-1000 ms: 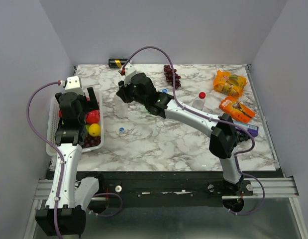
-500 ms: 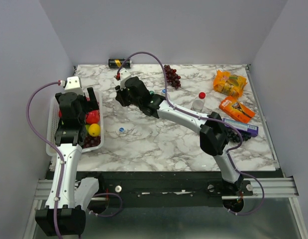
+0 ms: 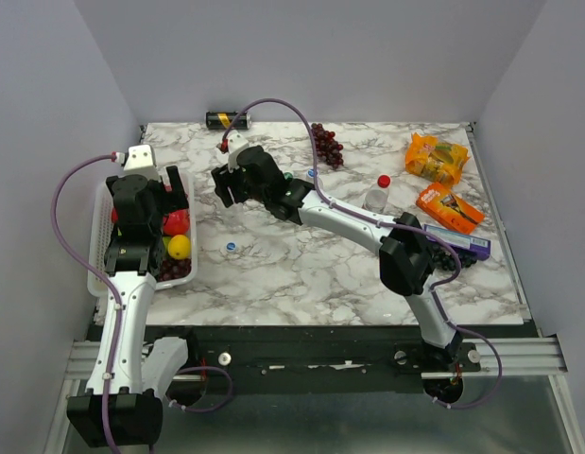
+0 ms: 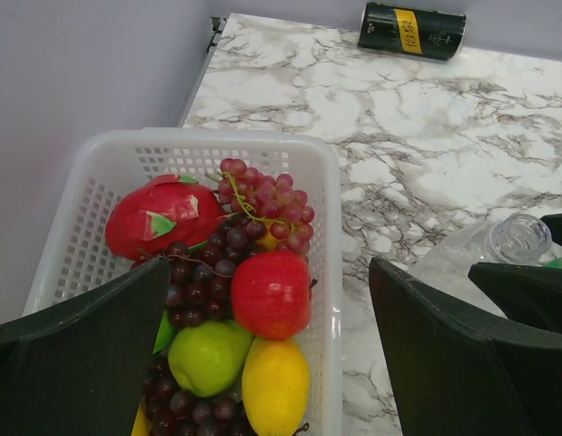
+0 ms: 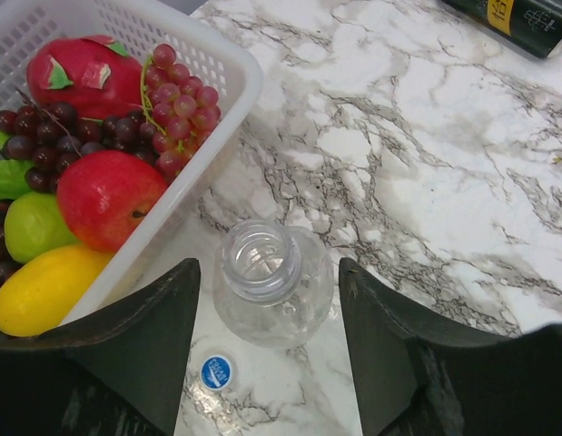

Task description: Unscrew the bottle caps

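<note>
A clear bottle (image 5: 273,282) stands upright on the marble with its mouth uncapped, between the fingers of my right gripper (image 5: 269,268), which is open with a gap on each side. A blue cap (image 5: 216,371) lies loose on the table by the bottle, also seen from above as the blue cap (image 3: 231,247). In the top view my right gripper (image 3: 226,187) hangs next to the basket. Another clear bottle with a red cap (image 3: 377,194) stands mid-table. My left gripper (image 4: 271,354) is open above the fruit basket, empty.
The white basket (image 3: 101,236) of fruit sits at the left edge, close to the uncapped bottle. A black-and-gold can (image 3: 224,119) lies at the back. Grapes (image 3: 327,144) and orange snack packs (image 3: 436,156) lie at the back right.
My right arm has moved down a little, and its jaws have opened off the clear bottle. The left arm has not moved.
</note>
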Controlling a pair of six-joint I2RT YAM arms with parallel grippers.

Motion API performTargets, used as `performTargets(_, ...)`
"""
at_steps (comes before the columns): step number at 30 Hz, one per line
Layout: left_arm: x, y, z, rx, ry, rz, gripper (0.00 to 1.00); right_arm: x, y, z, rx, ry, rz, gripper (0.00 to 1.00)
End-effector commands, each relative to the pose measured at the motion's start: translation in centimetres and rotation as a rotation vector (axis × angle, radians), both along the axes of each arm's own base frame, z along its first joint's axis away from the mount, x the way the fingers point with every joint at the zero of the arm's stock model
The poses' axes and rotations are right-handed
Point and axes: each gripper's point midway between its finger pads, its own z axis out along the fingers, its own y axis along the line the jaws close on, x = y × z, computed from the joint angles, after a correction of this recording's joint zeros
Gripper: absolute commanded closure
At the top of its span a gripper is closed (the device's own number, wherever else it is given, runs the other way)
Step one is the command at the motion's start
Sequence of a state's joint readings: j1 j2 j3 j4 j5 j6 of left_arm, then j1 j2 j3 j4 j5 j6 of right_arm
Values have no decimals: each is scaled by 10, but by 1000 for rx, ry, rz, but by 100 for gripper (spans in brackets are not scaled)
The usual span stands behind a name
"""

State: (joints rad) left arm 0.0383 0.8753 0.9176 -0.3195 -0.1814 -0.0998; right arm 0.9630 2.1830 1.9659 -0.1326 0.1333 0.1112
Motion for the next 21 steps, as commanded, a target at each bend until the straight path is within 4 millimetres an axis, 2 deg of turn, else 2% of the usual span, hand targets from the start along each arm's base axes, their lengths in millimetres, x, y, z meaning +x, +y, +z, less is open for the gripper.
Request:
performTargets(1, 2, -3, 2, -17, -11, -18, 1, -10, 4, 11, 10, 0, 40, 27)
performTargets(2, 3, -4, 0, -18, -8, -21, 1, -10, 4, 13, 13, -2, 43, 19)
performTargets(8, 4, -6, -1, -23, 1, -32, 1, -20, 0, 49, 66, -29, 78, 11)
performTargets(10, 5, -6, -3, -22, 6, -34, 1, -26, -3, 54, 76, -27, 91, 9)
performTargets(11, 4, -7, -2, -23, 6, -36, 1, -29, -6, 73, 109, -48, 97, 8)
performTargets(13, 5, -8, -2, -26, 5, -41, 1, -35, -10, 74, 120, -45, 111, 7)
performTargets(15, 5, -8, -3, -27, 7, -45, 1, -43, -15, 95, 158, -68, 129, 6)
performTargets(17, 5, -9, -3, -29, 8, -50, 1, -47, -22, 99, 162, -73, 130, 5)
performTargets(18, 5, -10, -3, -29, 7, -51, 1, -56, -24, 112, 184, -80, 162, 6)
performTargets(21, 6, -11, -3, -33, 8, -58, 1, -62, -33, 113, 178, -85, 162, 6)
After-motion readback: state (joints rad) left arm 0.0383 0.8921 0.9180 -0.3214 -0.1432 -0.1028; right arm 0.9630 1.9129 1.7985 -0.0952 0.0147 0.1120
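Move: The uncapped bottle stands upright between the right fingers, already loosened round it, its middle about 4 cm below that hand. Its blue cap lies on the table some 7 cm back, 1 cm left and 13 cm below; the fruit basket's middle is about 25 cm left and 3 cm back, the green bottle about 15 cm right and 2 cm ahead. From the left hand, the uncapped bottle is roughly 21 cm right, level fore and aft, 9 cm lower. Finish spreading the right fingers to nearly full width round the standing uncapped bottle, holding the hand almost in place at first. Then raise it about 9 cm at growing speed, drawing back some 5 cm and a little to the right, up and away from the bottle, while the wrist turns slightly, about 10 degrees in all. ##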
